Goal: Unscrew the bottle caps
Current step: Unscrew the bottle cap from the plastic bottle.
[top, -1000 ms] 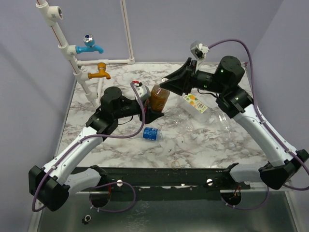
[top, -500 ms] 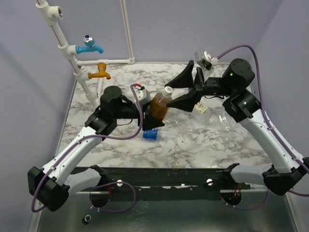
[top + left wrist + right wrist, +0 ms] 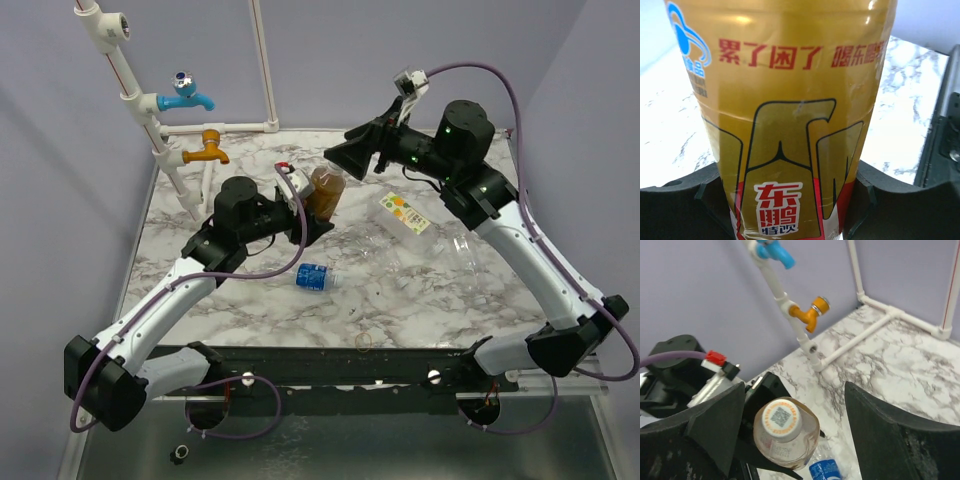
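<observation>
My left gripper (image 3: 314, 214) is shut on the amber bottle (image 3: 326, 194), holding it upright above the table; the left wrist view is filled by its red-and-gold label (image 3: 790, 125), with a black finger (image 3: 685, 205) on each side. The bottle's white cap (image 3: 781, 419), printed in orange, sits on its neck. My right gripper (image 3: 356, 157) hangs open just above and right of the bottle top. The cap shows between its wide-spread fingers (image 3: 705, 435), touching neither. A blue-labelled bottle (image 3: 315, 277) lies in front of the held one.
A squarish clear bottle with a green-orange label (image 3: 403, 213) and other clear bottles (image 3: 465, 250) lie to the right. A thin yellowish ring (image 3: 363, 341) rests near the front edge. The white pipe frame (image 3: 262, 125) carries a blue tap (image 3: 185, 95) and an orange tap (image 3: 208, 148) at back left.
My right gripper was shut at the bottle's cap, then opened wide and drew back. The amber bottle has stayed nearly upright in the left gripper.
</observation>
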Controlling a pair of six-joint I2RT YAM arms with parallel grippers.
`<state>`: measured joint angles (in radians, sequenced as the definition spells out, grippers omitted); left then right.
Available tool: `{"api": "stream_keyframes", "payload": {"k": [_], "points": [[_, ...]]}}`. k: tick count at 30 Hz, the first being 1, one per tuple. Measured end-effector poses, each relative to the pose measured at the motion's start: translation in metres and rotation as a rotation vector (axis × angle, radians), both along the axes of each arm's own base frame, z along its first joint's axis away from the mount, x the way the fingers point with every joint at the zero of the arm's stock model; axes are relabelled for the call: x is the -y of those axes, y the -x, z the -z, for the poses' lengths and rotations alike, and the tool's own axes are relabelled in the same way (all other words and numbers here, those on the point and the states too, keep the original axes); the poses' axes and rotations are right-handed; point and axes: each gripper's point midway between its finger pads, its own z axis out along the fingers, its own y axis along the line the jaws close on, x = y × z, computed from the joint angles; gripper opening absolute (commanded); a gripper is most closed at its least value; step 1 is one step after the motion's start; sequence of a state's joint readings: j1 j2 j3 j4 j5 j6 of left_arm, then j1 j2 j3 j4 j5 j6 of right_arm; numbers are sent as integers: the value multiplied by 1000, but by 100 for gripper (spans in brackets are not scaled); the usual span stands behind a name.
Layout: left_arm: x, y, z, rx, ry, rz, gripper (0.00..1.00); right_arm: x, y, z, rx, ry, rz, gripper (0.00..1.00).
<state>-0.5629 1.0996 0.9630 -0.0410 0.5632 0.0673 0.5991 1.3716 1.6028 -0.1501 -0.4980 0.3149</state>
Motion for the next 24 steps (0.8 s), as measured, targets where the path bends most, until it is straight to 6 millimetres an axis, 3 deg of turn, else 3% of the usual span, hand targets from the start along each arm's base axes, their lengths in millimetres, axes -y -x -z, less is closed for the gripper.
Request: {"api": "stream_keyframes", "payload": {"k": [4,7,18,24], "points": [[-7,-17,8,15,-32,-86,0,-8,-22,28,-101,27,47,75],[-11,-26,11,24,-48,-135,0,-12,-29,38,-139,31,56,68],[-18,-37,16,31,-70,-201,0,-16,-28,41,-184,11,38,37],[-17,-39,17,29,-71,-203,0,-18,-24,41,-151,29,-10,32]]}}
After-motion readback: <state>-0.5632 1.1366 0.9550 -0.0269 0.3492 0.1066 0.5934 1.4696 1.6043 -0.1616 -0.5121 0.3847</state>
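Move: The cap, still on the gold bottle in the left hand, sits about 1 cm back, 1 cm left and 2 cm below the right hand; from the left hand it is 2 cm ahead, 3 cm right and some 14 cm up. From the right hand, the bottle's middle is 2 cm back, 3 cm left and 12 cm down; the blue-label bottle is roughly 1 cm back, 9 cm left and 45 cm down. The bottle cap is regripped between the right fingers: that hand, fingers apart, drops about 4 cm while going forward 2–3 cm and slightly left, rolling some 10 degrees, then stays nearly in place as its fingers close and pinch the cap from its front and back sides. The left hand keeps its hold on the bottle, carrying it about 4 cm forward, a little left and down, turning some 10 degrees counter-clockwise. ##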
